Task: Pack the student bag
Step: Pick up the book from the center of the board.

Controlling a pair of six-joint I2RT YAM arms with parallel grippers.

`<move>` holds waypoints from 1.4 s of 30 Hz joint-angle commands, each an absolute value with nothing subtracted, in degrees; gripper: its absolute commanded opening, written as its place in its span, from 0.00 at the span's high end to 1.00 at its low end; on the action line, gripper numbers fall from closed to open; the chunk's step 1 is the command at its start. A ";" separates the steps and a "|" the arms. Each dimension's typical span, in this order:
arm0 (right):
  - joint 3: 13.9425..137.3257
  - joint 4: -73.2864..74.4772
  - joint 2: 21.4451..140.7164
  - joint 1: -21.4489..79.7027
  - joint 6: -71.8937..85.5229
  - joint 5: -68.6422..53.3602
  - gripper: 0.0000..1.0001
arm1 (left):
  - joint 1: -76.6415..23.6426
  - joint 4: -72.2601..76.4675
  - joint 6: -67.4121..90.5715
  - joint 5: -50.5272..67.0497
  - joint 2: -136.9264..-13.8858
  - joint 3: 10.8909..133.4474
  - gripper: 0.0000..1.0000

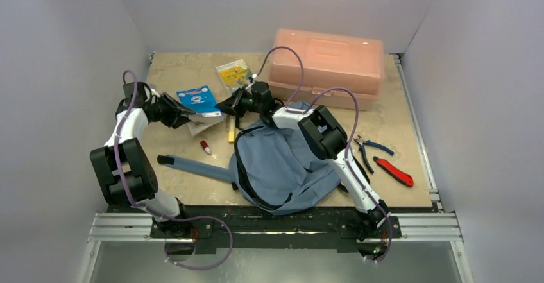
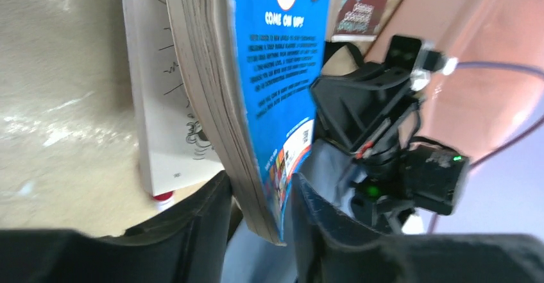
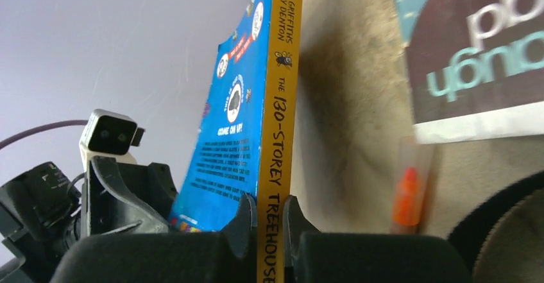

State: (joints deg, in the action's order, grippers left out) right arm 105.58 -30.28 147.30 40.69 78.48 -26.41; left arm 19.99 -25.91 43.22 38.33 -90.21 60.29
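The blue-grey student bag lies at the front middle of the table, under my right arm; its fabric also shows in the left wrist view. A blue paperback book with a yellow spine is held off the table between both grippers. My left gripper is opening around its page-edge corner, fingers either side. My right gripper is shut on the yellow spine, jaws pinching it. The book is left of the bag, not in it.
A salmon-pink plastic box stands at the back right. A yellow packet, white paper, a red-capped marker and a yellow stick lie near the book. Pliers and a red cutter lie right. A bag strap stretches left.
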 commanded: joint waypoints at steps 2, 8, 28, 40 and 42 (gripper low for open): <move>105.36 -40.78 141.52 41.70 80.42 -30.33 1.00 | 17.36 -35.66 33.55 27.43 -81.50 60.68 0.46; 105.22 -42.49 137.47 41.07 76.96 -30.15 1.00 | 16.90 -40.56 29.81 11.81 -68.65 58.86 0.23; 69.69 -64.58 106.68 31.91 88.28 -41.59 1.00 | 15.58 13.62 64.40 54.40 -48.88 41.47 0.15; 57.49 -68.66 97.65 28.96 90.47 -40.51 1.00 | 2.05 33.97 74.21 48.70 -47.64 33.51 0.07; 55.79 -72.20 97.42 29.00 93.33 -40.15 1.00 | 0.73 33.54 73.80 46.17 -46.29 32.36 0.07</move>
State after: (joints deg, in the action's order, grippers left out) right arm 57.39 -60.64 100.71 29.41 87.77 -40.32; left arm 3.27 28.40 73.82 50.61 -48.73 33.85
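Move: Between the two hands is the raised book: its middle lies about 7 cm left of the right hand and 3 cm ahead, and some 4 cm ahead and 3 cm right of the left hand. From the right hand, the bag lies about 25 cm right, 20 cm back and lower; the yellow book is 6 cm right and 13 cm ahead. The red-capped stick sits some 4 cm right, 13 cm back of the left hand, down on the board. Keeping its pinch on the spine, the right hand lifts the book about 20 cm, swings it some 17 cm right and draws it back 10 cm, fingertips tipping up. The left fingers open wide and come free of the book's near corner; that hand backs off and rises, drifts left, then swings right after the book, levelling its fingers before the loose page edge. ##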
